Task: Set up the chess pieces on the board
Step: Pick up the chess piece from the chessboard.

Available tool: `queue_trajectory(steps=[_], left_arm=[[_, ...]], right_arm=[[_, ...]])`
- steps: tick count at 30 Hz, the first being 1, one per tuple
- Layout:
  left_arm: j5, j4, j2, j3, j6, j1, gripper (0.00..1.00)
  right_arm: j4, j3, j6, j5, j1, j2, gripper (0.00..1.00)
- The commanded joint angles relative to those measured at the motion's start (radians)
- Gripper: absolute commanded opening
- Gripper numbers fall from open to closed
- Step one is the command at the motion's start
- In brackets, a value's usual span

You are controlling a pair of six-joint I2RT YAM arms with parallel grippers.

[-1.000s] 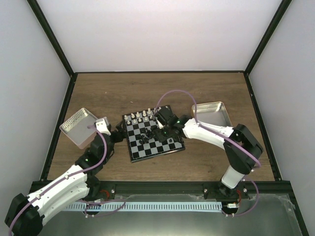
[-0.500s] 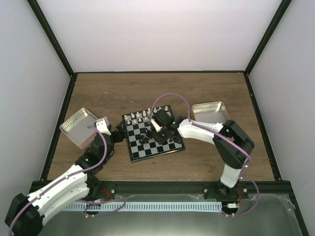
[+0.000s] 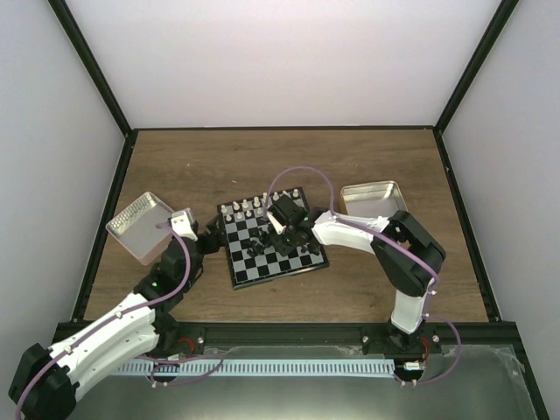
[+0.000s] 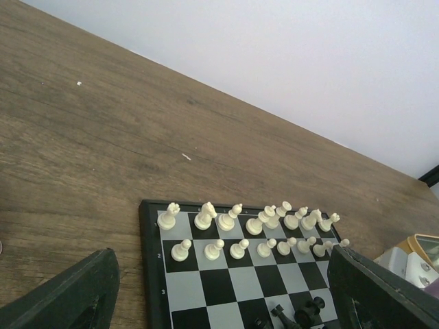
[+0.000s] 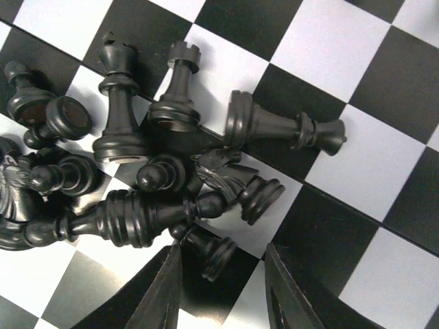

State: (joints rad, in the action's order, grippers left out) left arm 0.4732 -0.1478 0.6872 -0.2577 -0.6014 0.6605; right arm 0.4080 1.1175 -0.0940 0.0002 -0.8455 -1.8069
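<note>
The board [image 3: 262,269] lies mid-table with cream pieces [image 3: 249,208] lined along its far side. The black chess pieces [image 3: 262,238] lie in a heap on its middle squares. The right wrist view shows this heap [image 5: 137,178] close up, most pieces tipped over. My right gripper [image 5: 223,274] hangs low over the heap's edge, jaws part open either side of a fallen black pawn [image 5: 212,250], with a gap on the right side. My left gripper [image 4: 223,274] is wide open and empty at the board's [image 4: 226,281] left edge, facing the cream rows [image 4: 254,223].
An open metal tin [image 3: 140,226] sits left of the board behind the left arm. A second tin [image 3: 376,201] sits at the right, behind the right arm. Bare wooden table stretches beyond the board to the back wall.
My right gripper has moved lower over the black heap and its jaws have narrowed around the fallen pawn. The left arm has not moved.
</note>
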Motion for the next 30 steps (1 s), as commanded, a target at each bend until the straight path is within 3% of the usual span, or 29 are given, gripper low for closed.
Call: queue_trajectory(steps=[1,5,14,21,26,30], left_arm=[[-0.001,-0.030,-0.002,-0.005,0.006,-0.005,0.85],[-0.001,-0.030,-0.003,-0.005,0.006,-0.004,0.85],[-0.002,-0.030,-0.004,-0.005,0.006,-0.004,0.85],[-0.027,-0.037,-0.003,-0.007,0.015,-0.004,0.85],[-0.141,-0.038,0.018,-0.022,0.015,-0.004,0.85],[-0.354,-0.015,0.094,-0.070,-0.007,-0.004,0.87]], right_arm=[[-0.024,0.031,0.035,-0.041,0.005,-0.017,0.35],[-0.026,0.028,0.033,-0.070,0.005,-0.013,0.32],[-0.025,-0.017,0.022,-0.084,0.005,0.033,0.13],[-0.042,-0.044,0.004,-0.045,0.005,0.053,0.12],[-0.081,-0.074,-0.032,-0.002,0.005,0.095,0.12],[-0.150,-0.121,-0.068,0.004,0.005,0.156,0.12]])
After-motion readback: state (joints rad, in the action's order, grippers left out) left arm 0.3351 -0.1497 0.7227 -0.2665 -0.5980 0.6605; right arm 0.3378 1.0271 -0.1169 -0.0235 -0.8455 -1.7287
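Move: The black pawn to take lies almost between the right fingers, about 1 cm to the left and 1 cm below, on the board. From the right hand, the black knight lies some 2 cm ahead and 1 cm left, the long fallen piece about 2 cm left and level with it, the lone fallen piece about 4 cm ahead and 1 cm left, all about 1 cm down. From the left hand the pawn lies roughly 14 cm right, 1 cm ahead and 14 cm down. Ease the half-open right gripper about 1 cm left onto the black pawn and shut the fingers until they pinch it, drifting slightly back. Keep that grip, then draw right, away from the heap, by just over 1 cm, starting to rise by just under 1 cm. At the very end, swing the open left gripper some 2 cm right towards the board, turning it clockwise and dipping slightly. ##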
